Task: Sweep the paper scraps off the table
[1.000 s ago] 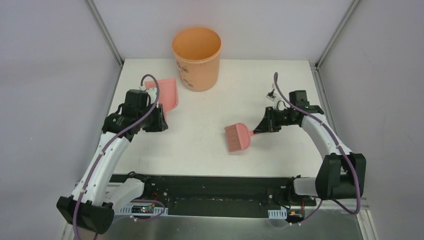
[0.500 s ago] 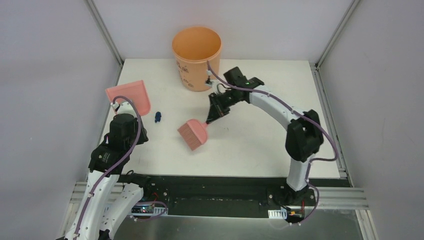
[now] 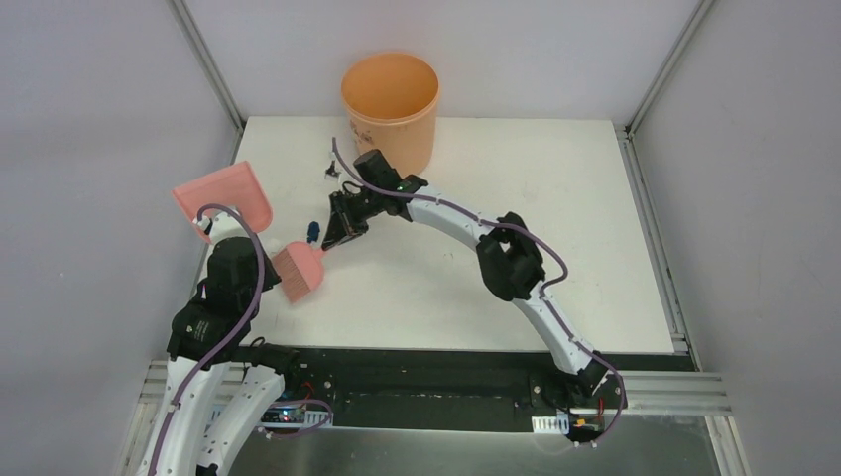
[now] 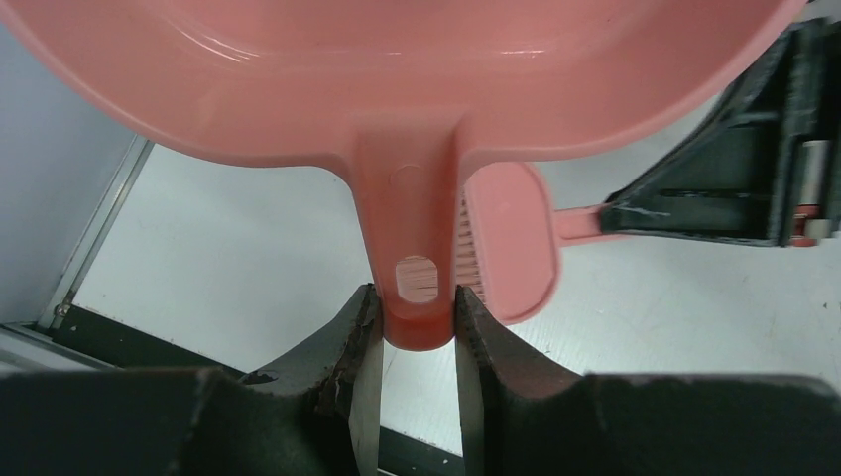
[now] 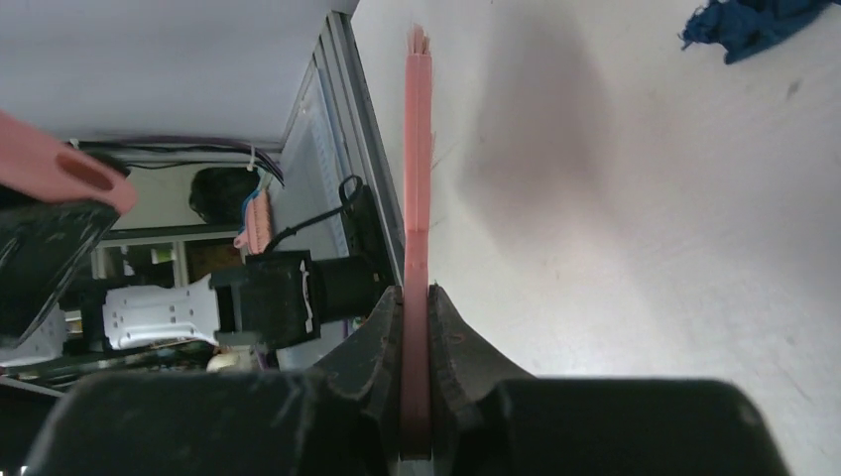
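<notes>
A single dark blue paper scrap lies on the white table near its left side, and shows again as a blue paper scrap in the right wrist view. My right gripper is shut on the thin handle of the pink brush, whose bristle head rests just left of and nearer than the scrap. Edge-on, the brush handle sits between the right gripper jaws. My left gripper is shut on the pink dustpan handle, with the dustpan raised and tilted by the left wall.
An orange bucket stands at the table's back middle. The right arm reaches far across the table to the left, its elbow over the middle. Grey walls and metal posts close in the table's sides.
The right arm has carried the brush from the right half of the table across to the left side. The left arm has pulled back, moving the dustpan further left and uncovering the blue scrap.
</notes>
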Controlling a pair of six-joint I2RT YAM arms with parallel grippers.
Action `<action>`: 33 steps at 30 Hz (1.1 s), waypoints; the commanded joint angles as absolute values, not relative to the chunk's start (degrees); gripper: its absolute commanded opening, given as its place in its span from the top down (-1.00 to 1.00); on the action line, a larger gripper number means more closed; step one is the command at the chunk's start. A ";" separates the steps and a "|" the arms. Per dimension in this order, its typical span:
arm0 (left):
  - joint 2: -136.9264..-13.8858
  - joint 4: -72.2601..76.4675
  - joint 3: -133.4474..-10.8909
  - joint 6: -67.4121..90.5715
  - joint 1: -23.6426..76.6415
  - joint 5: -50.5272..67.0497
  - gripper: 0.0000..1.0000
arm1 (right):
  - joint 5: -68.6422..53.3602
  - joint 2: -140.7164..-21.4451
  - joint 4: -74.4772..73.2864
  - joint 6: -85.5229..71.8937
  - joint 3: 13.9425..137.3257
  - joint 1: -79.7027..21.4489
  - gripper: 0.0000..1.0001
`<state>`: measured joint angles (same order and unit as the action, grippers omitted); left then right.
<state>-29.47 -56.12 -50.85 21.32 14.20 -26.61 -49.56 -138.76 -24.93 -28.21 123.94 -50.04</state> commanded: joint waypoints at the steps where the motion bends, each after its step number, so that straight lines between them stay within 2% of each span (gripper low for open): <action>1: -28.27 -55.02 -51.58 22.61 13.97 -28.54 1.00 | -51.90 -143.60 -9.45 -45.74 128.79 -53.72 1.00; 4: -28.29 -54.94 -51.59 22.51 13.97 -27.95 1.00 | -48.95 -147.55 -4.48 -55.31 129.59 -56.07 1.00; 7: -28.39 -54.76 -51.42 22.33 13.97 -27.61 1.00 | -45.49 -150.39 -5.76 -58.81 131.63 -58.47 1.00; 16: -27.70 -54.36 -51.17 22.15 13.97 -27.25 1.00 | -27.18 -148.78 -29.16 -53.93 134.80 -60.20 1.00; 20: -27.20 -54.23 -51.06 22.06 13.97 -27.13 1.00 | -22.88 -141.28 -32.53 -52.56 124.72 -58.58 1.00; 28: -26.97 -53.67 -50.89 21.71 14.03 -25.95 1.00 | -14.38 -117.51 -27.24 -42.55 93.11 -51.35 1.00; 30: -26.87 -53.51 -50.73 21.54 14.02 -25.70 1.00 | -14.94 -112.47 -24.66 -40.68 90.48 -50.75 1.00; 33: -27.25 -53.18 -50.63 21.29 14.06 -25.44 1.00 | -24.94 -112.21 -20.59 -39.73 95.80 -50.72 1.00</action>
<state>-27.55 -56.07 -50.83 21.71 14.20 -26.48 -21.17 -115.61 -25.71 -44.97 92.12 -49.58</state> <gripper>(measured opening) 0.274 0.117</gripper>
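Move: The right hand holds the brush by its handle; the white scrap lies about 16 cm to its left, some 6 cm ahead and roughly 14 cm below. The blue scrap is nearer, about 6 cm to its left and 9 cm ahead, also on the table; the raised dustpan is some 22 cm left and 10 cm ahead, a little higher. From the left hand the white scrap lies about 9 cm straight ahead, 21 cm below. Still gripping the brush, the right hand dips about 7.5 cm while swinging some 9 cm left and 7.5 cm back, taking the brush down past the near side of the white scrap. It then reverses into a quick stroke to the right of about 18 cm, going forward and rising some 5 cm as the wrist turns roughly 30 degrees clockwise and its left side tips down, so the bristles end right of the blue scrap. ##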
